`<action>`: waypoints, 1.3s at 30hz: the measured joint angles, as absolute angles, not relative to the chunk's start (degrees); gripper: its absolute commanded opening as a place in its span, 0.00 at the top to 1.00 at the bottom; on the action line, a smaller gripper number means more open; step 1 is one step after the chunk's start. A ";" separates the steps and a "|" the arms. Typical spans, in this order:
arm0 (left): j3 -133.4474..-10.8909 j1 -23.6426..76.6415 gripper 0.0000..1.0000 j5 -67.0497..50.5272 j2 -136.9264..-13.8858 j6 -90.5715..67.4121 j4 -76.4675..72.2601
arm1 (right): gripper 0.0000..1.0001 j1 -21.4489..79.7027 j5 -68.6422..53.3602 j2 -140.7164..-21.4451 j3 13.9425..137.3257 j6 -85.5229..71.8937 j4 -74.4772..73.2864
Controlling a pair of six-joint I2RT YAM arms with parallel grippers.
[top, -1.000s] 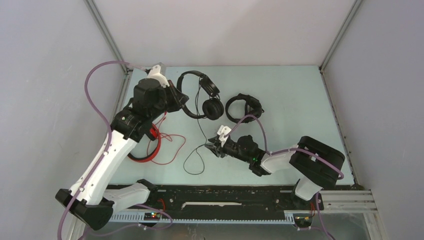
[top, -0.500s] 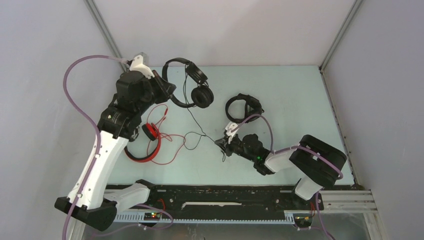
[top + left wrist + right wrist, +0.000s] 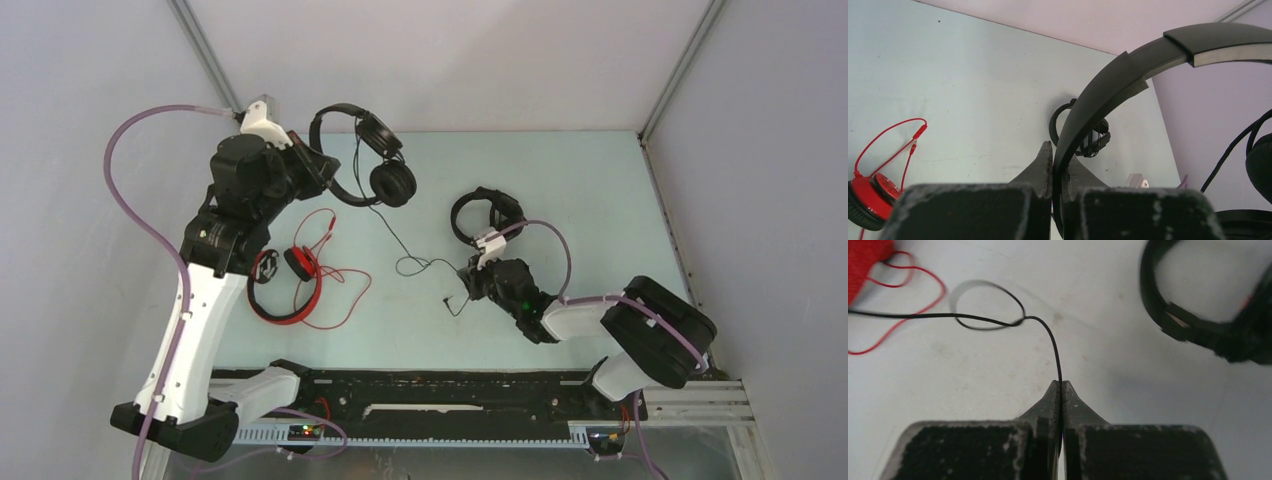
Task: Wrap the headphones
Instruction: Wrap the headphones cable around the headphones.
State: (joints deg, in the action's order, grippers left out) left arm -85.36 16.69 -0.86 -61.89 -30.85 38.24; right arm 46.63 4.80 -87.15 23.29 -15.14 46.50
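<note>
The slim black headphones hang above the table's back left. My left gripper is shut on their headband; in the left wrist view the jaws pinch the band edge-on. Their thin black cable runs down and right to my right gripper, which is shut on it low over the table. The cable makes a small loop ahead of the jaws. The red headphones lie at the left with loose red cable. The bulkier black headphones lie behind the right gripper.
Grey walls close the table on the left, back and right, with metal frame posts in the corners. A black rail with both arm bases runs along the near edge. The red cable sprawls toward the table's middle.
My left arm lifted the slim black headphones up and back to the left. My right gripper shut on their cable and moved right, drawing the cable out.
</note>
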 measured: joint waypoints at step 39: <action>-85.95 15.31 1.00 -10.72 -62.72 -27.86 38.79 | 0.19 53.84 -13.74 -67.66 35.70 -14.52 46.74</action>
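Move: The hanging stretch of headphones cable that my open right hand will head for has its middle roughly 12 cm left, 3 cm ahead and 13 cm above that hand. The headphones in my left hand are some 16 cm left, 3 cm ahead and 32 cm above the right hand. The spare black headphones lie about 13 cm ahead, 5 cm right and 4 cm below it. From my left hand the same cable stretch is about 7 cm right, 2 cm ahead and 18 cm below. With the cable still pinched in my right hand, I sweep it about 14 cm right, a little forward and down, then open wide and let go. From there I climb about 25 cm, swinging left past where I began and about 10 cm back, tipping the fingers up and turning counter-clockwise, towards the hanging cable. My left hand keeps its grip on the headband, drifting a little right as it yaws about 10 degrees clockwise. ##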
